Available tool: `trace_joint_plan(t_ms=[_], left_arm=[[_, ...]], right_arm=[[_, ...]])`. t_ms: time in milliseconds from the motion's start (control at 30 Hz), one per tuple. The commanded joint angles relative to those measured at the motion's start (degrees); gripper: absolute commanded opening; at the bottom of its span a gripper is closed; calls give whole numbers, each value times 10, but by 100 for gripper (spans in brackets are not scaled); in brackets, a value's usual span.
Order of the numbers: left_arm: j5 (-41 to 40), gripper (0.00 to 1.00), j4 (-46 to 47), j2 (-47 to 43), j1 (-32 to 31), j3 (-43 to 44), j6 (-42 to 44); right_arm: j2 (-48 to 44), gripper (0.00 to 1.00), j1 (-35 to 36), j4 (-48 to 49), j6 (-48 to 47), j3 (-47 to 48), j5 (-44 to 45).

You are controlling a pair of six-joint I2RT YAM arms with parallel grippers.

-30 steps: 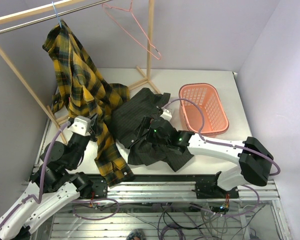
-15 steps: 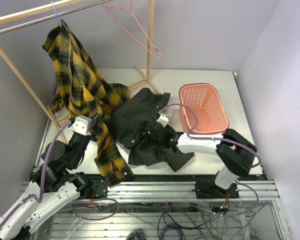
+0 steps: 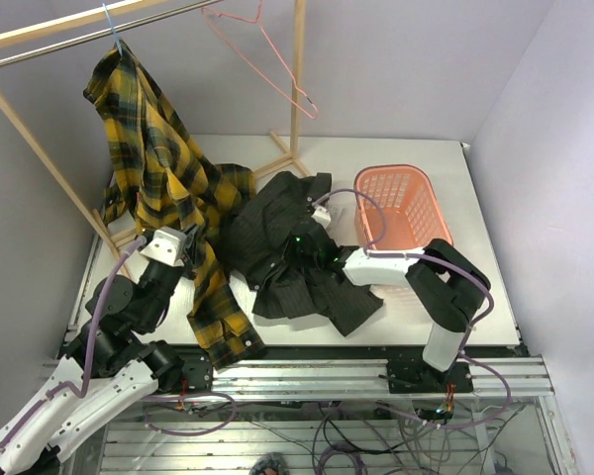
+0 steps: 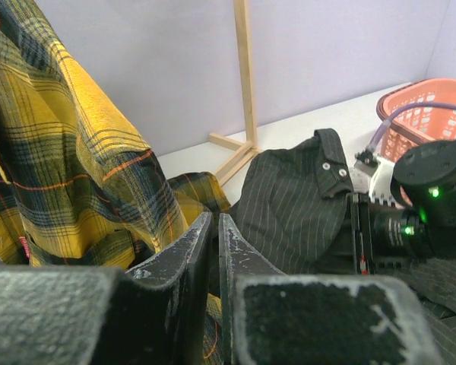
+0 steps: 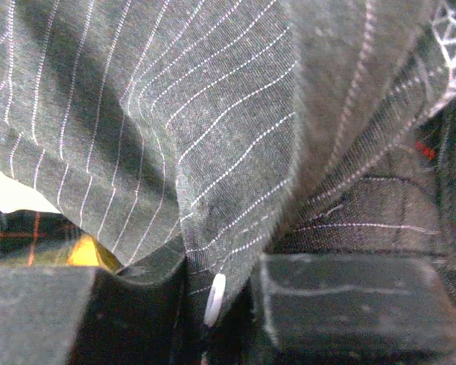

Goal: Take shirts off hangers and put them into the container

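Note:
The yellow-and-black plaid shirt (image 3: 153, 163) hangs from a light blue hanger (image 3: 112, 25) on the rail, and its lower part trails onto the table. An empty pink hanger (image 3: 267, 49) hangs further right. The dark striped shirt (image 3: 282, 252) lies crumpled on the table, left of the salmon container (image 3: 401, 213). My right gripper (image 3: 302, 247) is buried in it. Its jaws (image 5: 220, 300) pinch a fold of striped cloth with a white button. My left gripper (image 3: 186, 240) sits beside the plaid shirt (image 4: 53, 152), with its fingers (image 4: 205, 228) a thin slit apart and nothing seen between them.
A wooden clothes rack stands at the back left. Its upright post (image 3: 297, 89) and floor feet (image 3: 282, 163) are just behind the dark shirt. The right arm's purple cable (image 3: 361, 203) loops over the container's left rim. Walls close in on the left, back and right.
My right gripper pressed down into the dark shirt and closed on a fold of it. The shirt's collar end bunched up toward the back. The left arm stayed put.

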Motion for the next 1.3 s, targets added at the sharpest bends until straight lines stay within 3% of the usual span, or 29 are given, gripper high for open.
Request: trace_joint_plan(t_ms=[0, 100, 300, 533, 733, 967, 1267], left_arm=[[12, 20, 14, 8, 5, 14, -7], [13, 19, 13, 11, 5, 15, -8], [11, 20, 12, 8, 6, 15, -8], [5, 20, 18, 8, 7, 13, -5], [4, 20, 15, 9, 8, 13, -7], [3, 20, 15, 7, 9, 12, -8], [8, 20, 13, 4, 9, 13, -11]], right_arm=[[-34, 11, -41, 52, -58, 4, -49], [-65, 0, -48, 26, -98, 29, -76], [-164, 0, -51, -98, -184, 133, -51], [-292, 0, -139, -177, -183, 189, -126], [-348, 0, -162, -248, -216, 286, -99], [-345, 0, -171, -328, -258, 462, -19], [-204, 0, -171, -423, -363, 799, 98]])
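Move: The dark striped shirt lies crumpled around the right fingertips, its middle about 2 cm back, 2 cm right and 2 cm below. From the right hand, the pink container is some 25 cm right and 5 cm ahead, its middle about 5 cm higher; the hanging yellow plaid shirt is about 21 cm left, 5 cm ahead and 20 cm up; the rack foot is 17 cm straight ahead at table level. From the left hand, the dark shirt lies roughly 16 cm right, 8 cm ahead and 29 cm below. The dark shirt's cloth, already between the right fingers, is pinched as they finish closing; the hand nudges about 3 cm forward, then sweeps it steeply up, nearly 60 cm, drifting some 20 cm right to high over the container's side of the table. On the way the wrist tips from pointing down to pointing upward, some 55 degrees, the grip kept. ##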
